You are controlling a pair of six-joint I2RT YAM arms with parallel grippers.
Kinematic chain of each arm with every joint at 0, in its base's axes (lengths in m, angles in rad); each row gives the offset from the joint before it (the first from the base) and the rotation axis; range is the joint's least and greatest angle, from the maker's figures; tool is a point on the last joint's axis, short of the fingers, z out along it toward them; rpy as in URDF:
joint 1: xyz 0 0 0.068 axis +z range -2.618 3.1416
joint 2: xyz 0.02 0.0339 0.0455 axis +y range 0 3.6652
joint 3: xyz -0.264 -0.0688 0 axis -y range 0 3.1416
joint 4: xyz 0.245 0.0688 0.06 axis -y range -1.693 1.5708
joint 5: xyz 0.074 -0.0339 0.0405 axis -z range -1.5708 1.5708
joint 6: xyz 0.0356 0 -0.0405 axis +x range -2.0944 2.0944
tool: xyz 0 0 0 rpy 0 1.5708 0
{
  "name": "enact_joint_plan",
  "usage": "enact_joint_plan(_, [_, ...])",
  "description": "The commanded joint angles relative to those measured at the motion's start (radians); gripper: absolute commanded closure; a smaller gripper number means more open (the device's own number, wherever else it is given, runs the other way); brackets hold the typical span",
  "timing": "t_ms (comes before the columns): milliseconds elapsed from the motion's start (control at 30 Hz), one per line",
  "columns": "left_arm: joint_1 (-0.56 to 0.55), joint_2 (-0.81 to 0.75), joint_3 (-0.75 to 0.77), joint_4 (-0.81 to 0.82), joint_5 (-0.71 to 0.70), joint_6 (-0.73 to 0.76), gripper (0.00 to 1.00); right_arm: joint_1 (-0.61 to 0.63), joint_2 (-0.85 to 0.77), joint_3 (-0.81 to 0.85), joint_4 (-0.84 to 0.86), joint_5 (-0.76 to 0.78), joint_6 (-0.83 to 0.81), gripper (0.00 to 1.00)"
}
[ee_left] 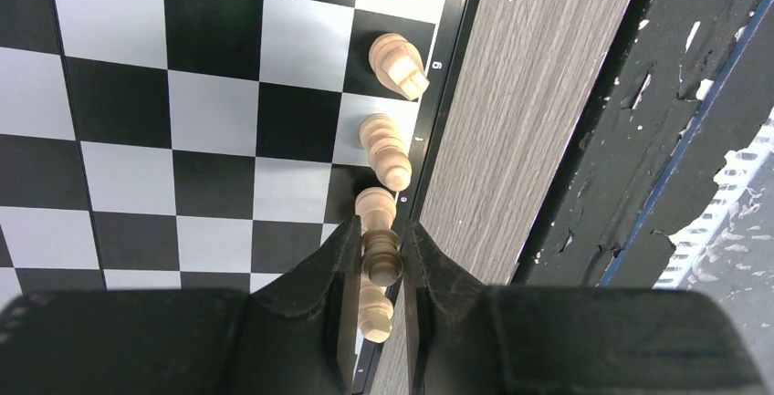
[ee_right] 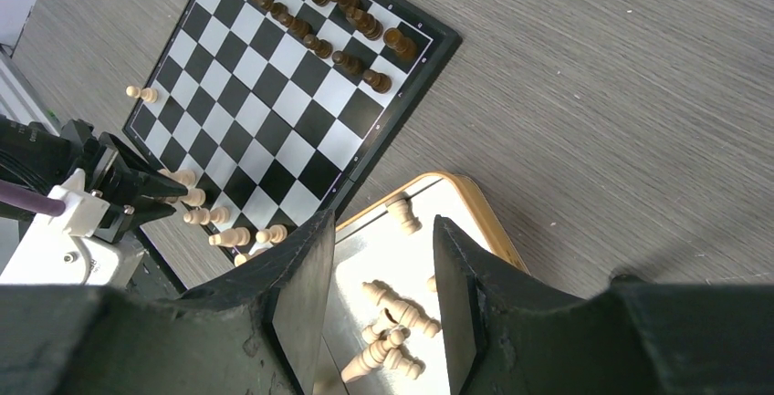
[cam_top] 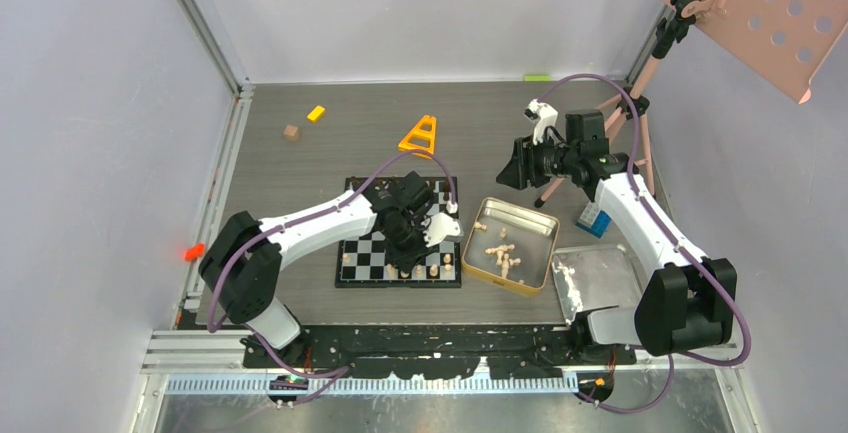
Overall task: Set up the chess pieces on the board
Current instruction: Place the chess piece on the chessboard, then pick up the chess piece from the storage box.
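The black-and-white board lies in front of the left arm. My left gripper is shut on a pale chess piece over the board's near edge row. Pale pieces stand on both sides of it there. From above, that gripper hangs over the board's near right part. Dark pieces fill the far rows of the board. My right gripper is open and holds nothing. It hangs high above a gold tin with several loose pale pieces lying inside.
The gold tin sits right of the board, a silver tray beside it. An orange triangle, a yellow block and a brown cube lie behind the board. A pink tripod and a blue box stand at the right.
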Motion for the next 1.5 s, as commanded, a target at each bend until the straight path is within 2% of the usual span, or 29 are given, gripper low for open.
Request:
enact_joint_plan(0, [-0.008,-0.003,-0.001,0.020,0.013,0.008,0.86,-0.007,-0.003,0.001,0.012,-0.020,-0.007,0.51])
enact_joint_plan(367, [-0.008,0.016,-0.015,0.028,0.012,0.014,0.81,-0.009,0.006,0.003,0.002,-0.027,-0.013,0.50])
enact_joint_plan(433, [-0.008,0.017,-0.019,0.031,0.007,0.011,0.74,-0.010,0.008,0.005,-0.001,-0.027,-0.015,0.50])
enact_joint_plan(600, [-0.008,-0.018,-0.015,0.036,-0.015,0.004,0.48,-0.009,0.008,0.026,-0.058,-0.020,-0.062,0.50])
enact_joint_plan(700, [-0.008,-0.063,-0.011,0.039,-0.018,0.003,0.35,-0.008,0.006,0.060,-0.183,-0.022,-0.134,0.51])
enact_joint_plan(833, [-0.006,-0.120,0.006,0.031,-0.025,0.015,0.26,0.024,-0.004,0.053,-0.349,0.043,-0.288,0.51])
enact_joint_plan(933, [-0.003,-0.165,0.021,0.029,-0.039,0.022,0.22,0.066,-0.013,0.009,-0.382,0.148,-0.353,0.49])
enact_joint_plan(1167, [0.032,-0.228,0.046,0.027,-0.062,0.027,0.14,0.184,0.052,-0.058,-0.323,0.318,-0.359,0.46])
enact_joint_plan(1467, [0.125,-0.312,0.019,0.032,-0.046,0.017,0.11,0.233,0.213,-0.022,-0.277,0.398,-0.371,0.49])
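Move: My left hand still holds a pale chess piece upright over its back-row square, the board some 5 cm straight below. One placed piece stands about 3 cm to the left, level with it, another about 4 cm to the right. My right hand, empty and half open, has the lone standing pawn in the box about 6 cm back, 1 cm left and 16 cm below. The pile lies 5 cm nearer me than that pawn, and a lying piece 6 cm left of it and 2 cm farther out. With my left hand I hold over the square, sink barely half a centimetre, open the fingers wide to let go of the piece, then lift about 8 cm and drift forward over the board. Meanwhile my right hand starts late, comes back about 8 cm, then drops some 12 cm towards the loose pieces in the box, turning its half-open fingers steeply down. ##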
